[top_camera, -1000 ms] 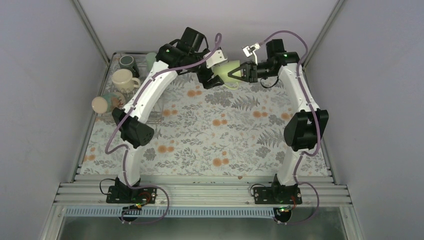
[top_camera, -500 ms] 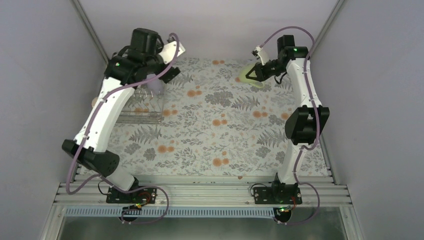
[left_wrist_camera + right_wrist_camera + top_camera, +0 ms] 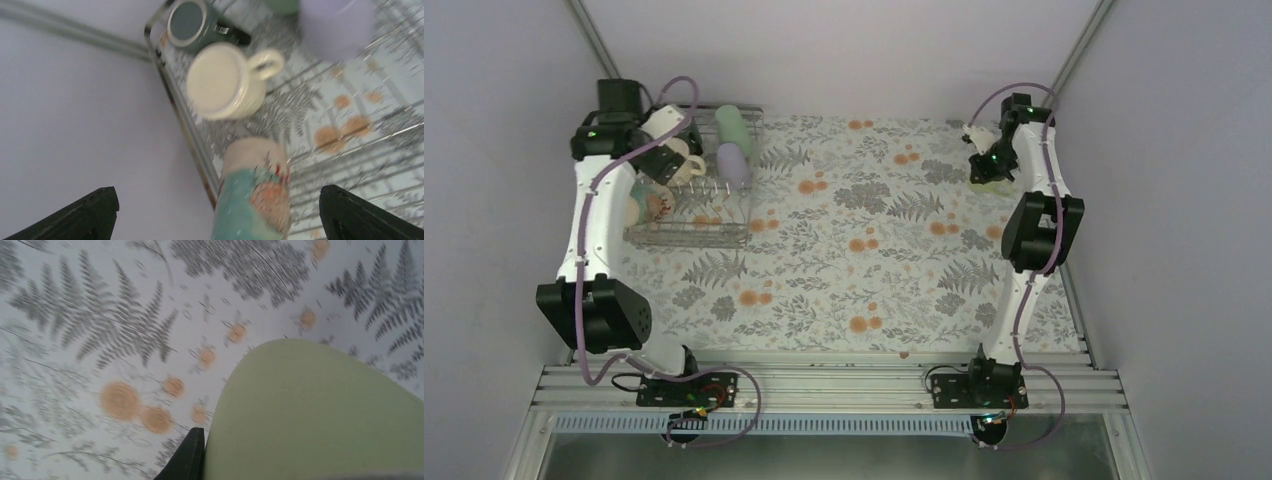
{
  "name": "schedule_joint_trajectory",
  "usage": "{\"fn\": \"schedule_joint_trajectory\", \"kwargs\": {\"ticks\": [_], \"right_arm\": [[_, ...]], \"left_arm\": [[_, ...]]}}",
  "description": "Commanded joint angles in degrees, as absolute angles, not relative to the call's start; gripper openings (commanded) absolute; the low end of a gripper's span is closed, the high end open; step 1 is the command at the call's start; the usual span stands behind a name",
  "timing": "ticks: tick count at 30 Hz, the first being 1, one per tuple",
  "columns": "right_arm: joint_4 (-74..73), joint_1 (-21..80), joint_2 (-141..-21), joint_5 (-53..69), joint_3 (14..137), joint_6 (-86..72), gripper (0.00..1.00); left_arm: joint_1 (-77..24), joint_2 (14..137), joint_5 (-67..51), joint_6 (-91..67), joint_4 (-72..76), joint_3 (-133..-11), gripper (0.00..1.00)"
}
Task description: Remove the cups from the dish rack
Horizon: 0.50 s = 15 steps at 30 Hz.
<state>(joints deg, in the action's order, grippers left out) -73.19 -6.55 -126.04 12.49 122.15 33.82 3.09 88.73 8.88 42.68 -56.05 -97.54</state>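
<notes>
The silver wire dish rack point(image 3: 690, 240) stands at the far left. In it are a mint-green tumbler point(image 3: 729, 124), a lilac tumbler point(image 3: 734, 166) and a beige patterned mug point(image 3: 650, 207) lying on its side. The left wrist view also shows a cream-yellow mug point(image 3: 225, 81) and a dark green-black mug point(image 3: 192, 22). My left gripper point(image 3: 660, 160) hangs open above the rack's left side, with the patterned mug point(image 3: 256, 196) below and between its fingers point(image 3: 86, 216), untouched. My right gripper point(image 3: 989, 165) is at the far right, shut on the pale yellow-green cup point(image 3: 320, 415), low over the mat.
A floral mat point(image 3: 864, 250) covers the table. Grey walls close in left and right, and the rack's rim point(image 3: 172, 95) runs right along the left wall. Both arm bases stand on the rail at the near edge.
The left arm swung from the table's middle back over the rack, open the whole time. The right arm carried the yellow-green cup from the middle to the far right.
</notes>
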Motion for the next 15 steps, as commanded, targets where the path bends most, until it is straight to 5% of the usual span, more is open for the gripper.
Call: {"fn": "schedule_joint_trajectory", "kwargs": {"ticks": [1, 15], "right_arm": [[-71.54, -8.32, -126.67, 5.52, 121.21, 37.56, 0.03], [-70.6, -11.24, -131.96, 2.24, 118.68, 39.22, 0.04]], "left_arm": [[10.81, 85.78, 3.33, 48.23, -56.51, -95.91, 1.0], [21.96, 86.29, -2.95, 57.75, -59.37, -88.02, 1.0]]}}
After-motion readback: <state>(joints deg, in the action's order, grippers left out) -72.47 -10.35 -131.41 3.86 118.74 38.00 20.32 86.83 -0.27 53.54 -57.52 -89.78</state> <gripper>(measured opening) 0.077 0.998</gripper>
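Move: The left hand is empty and open. The teal coral cup at the rack's left side is about 11 cm to its left, 2 cm back and 17 cm below; the cream mug lies some 9 cm ahead and 6 cm left, the dark green mug 19 cm ahead and 6 cm left, both also well below. The right hand holds the light green cup; its clear table spot is about 6 cm right, 2 cm back and 11 cm down. Still pinching the light green cup, the right hand lowers it about 6 cm towards the table while drifting nearly as far right, easing off as the wrist straightens to point almost straight down. The open left hand swings about 9 cm left, drawing back about half as far, towards the teal coral cup; its sinking comes mostly late, with the fingers tipping slightly more downward. ##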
